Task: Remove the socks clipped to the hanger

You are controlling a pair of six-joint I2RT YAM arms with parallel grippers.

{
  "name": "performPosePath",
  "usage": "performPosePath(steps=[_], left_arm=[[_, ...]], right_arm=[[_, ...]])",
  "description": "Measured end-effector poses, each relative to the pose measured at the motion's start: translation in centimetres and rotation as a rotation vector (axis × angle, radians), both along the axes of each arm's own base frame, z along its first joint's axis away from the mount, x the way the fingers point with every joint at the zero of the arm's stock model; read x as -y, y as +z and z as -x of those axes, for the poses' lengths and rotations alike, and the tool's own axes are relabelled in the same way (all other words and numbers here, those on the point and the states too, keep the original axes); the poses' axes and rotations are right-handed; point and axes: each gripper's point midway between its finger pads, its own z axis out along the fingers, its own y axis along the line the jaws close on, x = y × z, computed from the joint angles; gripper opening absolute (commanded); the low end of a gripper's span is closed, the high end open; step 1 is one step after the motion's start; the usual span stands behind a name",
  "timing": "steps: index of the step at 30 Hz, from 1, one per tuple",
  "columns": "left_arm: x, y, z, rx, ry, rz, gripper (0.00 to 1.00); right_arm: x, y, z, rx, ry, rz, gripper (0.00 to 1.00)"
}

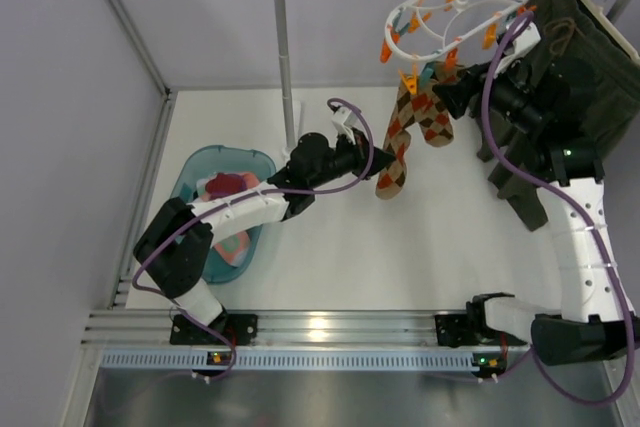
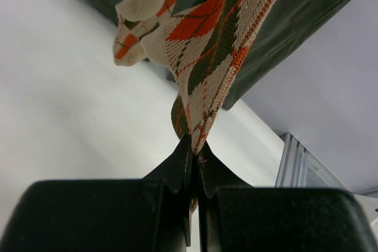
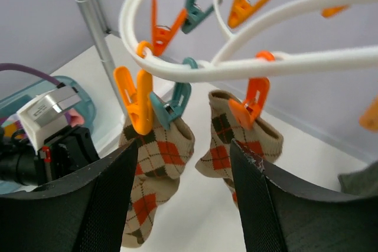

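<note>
The white oval hanger (image 1: 455, 12) hangs from the rail, its orange and teal pins dangling. Two orange-brown argyle socks (image 1: 400, 142) (image 1: 437, 112) are clipped to its near side. My left gripper (image 1: 385, 159) is shut on the lower end of the left sock (image 2: 207, 39), whose fabric is pinched between the black fingertips of the gripper (image 2: 194, 143). My right gripper (image 3: 184, 143) is open just below the hanger ring (image 3: 236, 66), facing both socks (image 3: 159, 157) (image 3: 236, 140). An orange pin (image 3: 134, 101) and a teal pin (image 3: 171, 101) hang at the left sock's cuff; an orange pin (image 3: 251, 101) grips the right one.
A teal basket (image 1: 230, 152) at the left holds other socks, one of them maroon (image 1: 225, 185). A dark olive garment (image 1: 580, 47) hangs at the right behind my right arm. The rack's upright pole (image 1: 285, 57) stands between basket and hanger.
</note>
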Motion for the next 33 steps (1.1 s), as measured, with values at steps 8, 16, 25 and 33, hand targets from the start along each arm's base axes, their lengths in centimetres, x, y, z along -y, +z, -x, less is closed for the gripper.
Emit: performPosePath(steps=[8, 16, 25, 33], left_arm=[[-0.6, 0.4, 0.2, -0.051, -0.040, 0.032, 0.00], [-1.1, 0.4, 0.2, -0.083, -0.077, 0.046, 0.00], [-1.2, 0.5, 0.7, -0.099, -0.114, 0.052, 0.00], [-1.2, 0.5, 1.0, -0.116, -0.138, 0.059, 0.00]], right_arm=[[-3.2, 0.0, -1.0, 0.017, 0.234, -0.020, 0.64], [-3.8, 0.5, -2.7, 0.052, 0.267, -0.038, 0.66], [-4.3, 0.7, -4.1, 0.075, 0.231, -0.061, 0.65], [-3.4, -2.4, -5.4, 0.039, 0.139, -0.088, 0.65]])
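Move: From the right hand, the teal clip on the held sock's cuff is about 7 cm ahead, 6 cm to its left and 3 cm lower. The yellow clip on that same cuff is some 5 cm ahead and 9 cm left of the hand; the orange clip carrying the second sock is roughly 10 cm ahead and 1 cm left, both a little below. The left hand, already pinching the sock lower down, has the teal clip 5 cm ahead, 8 cm to its right and 14 cm above. The right hand closes in on the teal clip with its fingers kept wide open: it first swings left some 3 cm while turning about 15 degrees counter-clockwise, then pushes forward until it is about 5 cm farther out, and at the end sinks some 3 cm and turns about half of that swing back, bringing the clip just ahead of the gap between the fingertips. Meanwhile the left hand keeps its pinch on the hanging sock and eases only a centimetre or so left and back, its wrist turning slightly clockwise. ##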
